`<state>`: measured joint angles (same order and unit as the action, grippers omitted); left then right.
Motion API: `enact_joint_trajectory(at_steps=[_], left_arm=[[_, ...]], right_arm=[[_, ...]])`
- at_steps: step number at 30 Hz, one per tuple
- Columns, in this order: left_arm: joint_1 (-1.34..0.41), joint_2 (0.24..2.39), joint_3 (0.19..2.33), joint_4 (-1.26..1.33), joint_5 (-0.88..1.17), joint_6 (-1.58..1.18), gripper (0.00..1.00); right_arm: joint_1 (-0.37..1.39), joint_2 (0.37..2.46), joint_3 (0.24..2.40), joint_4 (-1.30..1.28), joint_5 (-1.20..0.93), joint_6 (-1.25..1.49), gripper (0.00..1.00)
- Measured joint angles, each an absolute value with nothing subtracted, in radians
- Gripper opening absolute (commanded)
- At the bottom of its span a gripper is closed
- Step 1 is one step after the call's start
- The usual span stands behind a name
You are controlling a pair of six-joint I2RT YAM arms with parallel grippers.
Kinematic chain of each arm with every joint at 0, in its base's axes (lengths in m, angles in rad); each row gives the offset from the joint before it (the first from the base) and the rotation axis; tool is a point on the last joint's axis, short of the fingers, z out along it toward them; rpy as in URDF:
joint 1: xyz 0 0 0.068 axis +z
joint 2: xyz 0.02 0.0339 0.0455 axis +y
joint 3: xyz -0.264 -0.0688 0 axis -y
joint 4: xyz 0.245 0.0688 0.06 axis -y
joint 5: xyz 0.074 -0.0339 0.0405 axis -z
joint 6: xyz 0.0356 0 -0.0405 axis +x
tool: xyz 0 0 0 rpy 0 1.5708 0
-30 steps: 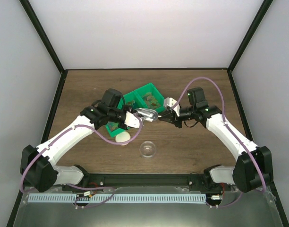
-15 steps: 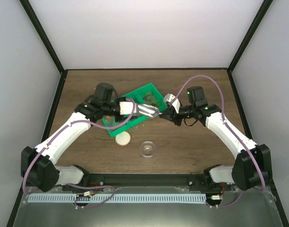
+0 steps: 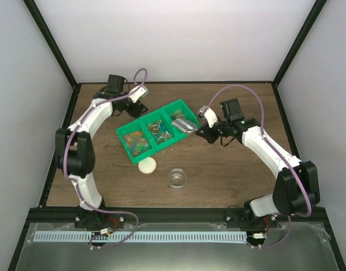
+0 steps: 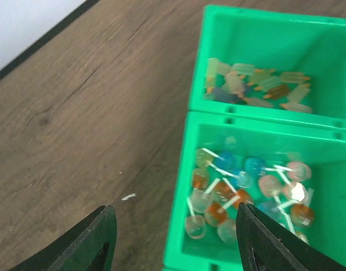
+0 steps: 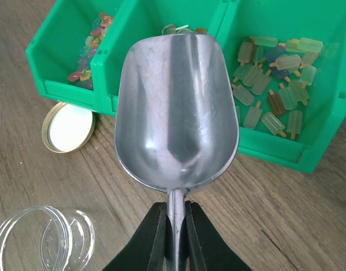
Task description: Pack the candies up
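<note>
The candies lie in a green three-compartment bin (image 3: 168, 108): mixed colours on the left (image 3: 138, 141), lollipop shapes (image 4: 246, 186) in the middle, popsicle shapes (image 5: 275, 84) on the right. My right gripper (image 5: 176, 226) is shut on the handle of an empty metal scoop (image 5: 176, 113), whose bowl hovers at the bin's near right edge (image 3: 184, 125). My left gripper (image 4: 176, 237) stands open with nothing in it. It is above the bin's far rim, near the table's back left corner (image 3: 140, 97).
A tan round lid (image 3: 146, 165) lies inside-up on the wood just in front of the bin. A clear round jar (image 3: 177, 178) sits open to its right. Black frame posts and white walls bound the table on three sides.
My left arm has swung away from the scoop to the back left, and its jaws have opened wider. The right gripper has carried the scoop slightly back and to the right.
</note>
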<state>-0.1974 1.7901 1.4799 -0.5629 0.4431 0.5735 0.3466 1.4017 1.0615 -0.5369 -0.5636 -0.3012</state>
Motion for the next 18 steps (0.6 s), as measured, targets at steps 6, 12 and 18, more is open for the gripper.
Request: enact_joint_trajectory(at_steps=[6,12,18], left_arm=[[-0.18,2.036,1.711,-0.677,0.437,0.55,0.56],[-0.19,2.129,1.748,-0.748,0.449,0.555,0.52],[-0.215,2.158,1.748,-0.757,0.419,0.548,0.27]], right_arm=[[0.347,1.426,1.11,-0.588,-0.545,-0.29,0.01],[0.349,1.428,1.123,-0.598,-0.536,-0.249,0.01],[0.367,1.454,1.169,-0.626,-0.514,-0.196,0.01]])
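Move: The far wall of the green tray's middle bin is about 3 cm ahead of my empty left hand, 1 cm right and some 11 cm below. From that hand, the middle bin's lollipops lie about 4 cm back and 7 right, the popsicle bin 3 ahead and 15 right, and the gummy bin 8 back and 4 left, all roughly 14 below. For my right hand, that wall is some 14 cm ahead, 21 left and 11 below. I drop my left hand about 10 cm onto the far wall of the lollipop bin, swinging forward some 4 cm early on, then sinking almost straight with a slight draw back. The fingers tip further down by some 15 degrees, straddle the wall and begin to close, still not shut. My right hand keeps its grip on the scoop, held up by the popsicle bin, and barely shifts. ##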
